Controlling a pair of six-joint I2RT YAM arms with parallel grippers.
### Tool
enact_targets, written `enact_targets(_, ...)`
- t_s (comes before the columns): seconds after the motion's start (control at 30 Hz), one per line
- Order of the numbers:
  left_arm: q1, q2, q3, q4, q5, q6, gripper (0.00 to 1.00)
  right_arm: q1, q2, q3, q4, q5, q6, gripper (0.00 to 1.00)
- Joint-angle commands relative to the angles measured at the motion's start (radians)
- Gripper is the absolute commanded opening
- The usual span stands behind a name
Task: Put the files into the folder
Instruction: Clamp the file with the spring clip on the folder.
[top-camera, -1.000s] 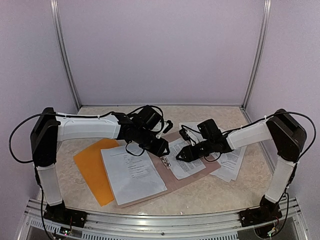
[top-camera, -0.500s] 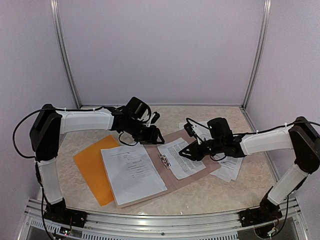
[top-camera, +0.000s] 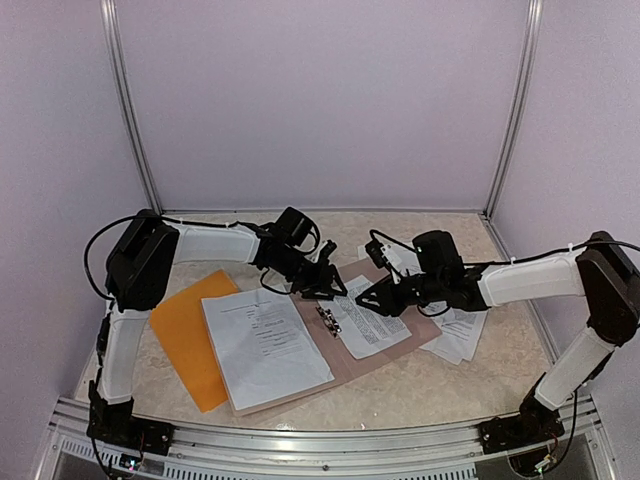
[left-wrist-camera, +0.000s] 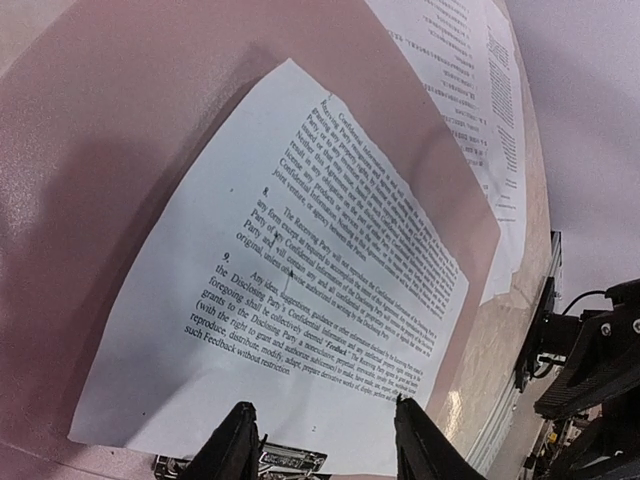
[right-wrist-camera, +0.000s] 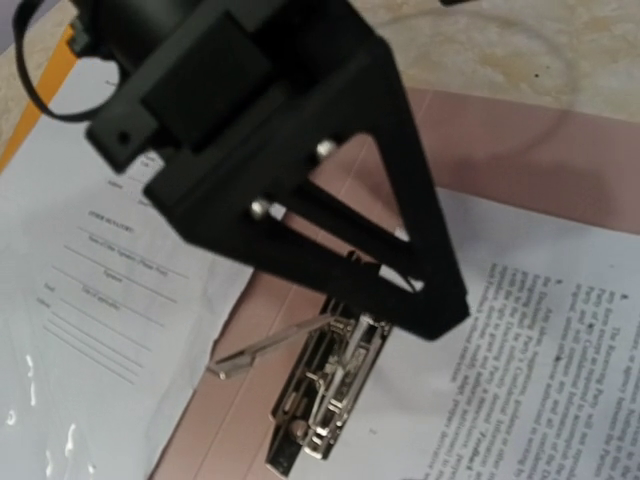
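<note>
The files are white printed sheets. One (top-camera: 368, 318) (left-wrist-camera: 300, 270) lies on the right half of the brown clipboard (top-camera: 345, 365), its edge by the metal clip (top-camera: 329, 320) (right-wrist-camera: 325, 400). Another (top-camera: 265, 345), under clear plastic, covers part of the orange folder (top-camera: 180, 335) at the left. More sheets (top-camera: 462, 330) lie at the right. My left gripper (top-camera: 326, 286) (left-wrist-camera: 325, 445) hovers open over the clip end of the clipboard sheet. In the right wrist view the left gripper (right-wrist-camera: 400, 290) touches the clip's far end. My right gripper (top-camera: 368, 299) hovers over the same sheet; its jaws do not show.
The clip's thin lever (right-wrist-camera: 270, 345) stands out to the left. Lilac walls and two metal posts (top-camera: 128, 110) close the back and sides. An aluminium rail (top-camera: 320, 445) runs along the near edge of the marble-patterned table (top-camera: 420, 385).
The left arm drew back, then reached right and down to the clip. The right arm raised its gripper, keeping it over the clipboard sheet.
</note>
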Motion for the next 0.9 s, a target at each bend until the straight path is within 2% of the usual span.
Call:
enact_targets(0.0, 0.004, 0.003, 0.0, 0.039, 0.037, 0.016, 0.44, 0.015, 0.019, 0.013, 0.006, -0.002, -0.001, 0.33)
enact_targets(0.2, 0.022, 0.023, 0.015, 0.023, 0.051, 0.007, 0.44, 0.034, 0.033, 0.048, -0.023, -0.002, -0.015, 0.33)
enact_targets(0.87, 0.031, 0.076, -0.068, 0.094, 0.063, -0.044, 0.44, 0.125, 0.142, 0.248, -0.173, 0.0, -0.19, 0.33)
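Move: The spring clip lies below the left hand, roughly 4 cm back, 2 cm left and 5 cm down. From the right hand the clip is some 6 cm left, about 1 cm ahead and 11 cm down. The small printed sheet's middle is about 3 cm to the right of the right hand and 2 cm ahead; the big white sheet's middle is roughly 22 cm to the right hand's left and 6 cm back. Both lie on the open folder. The right hand, gripper kept part open, goes about 5 cm left over the printed sheet towards the clip and the left gripper, dipping slightly at first, rising to about 2.5 cm above its start and starting down again while it swings some 10 degrees counter-clockwise. The left hand first stays nearly in place over the clip's far end, then sinks some 2.5 cm towards the clip and the sheet's edge, fingers still half open. ##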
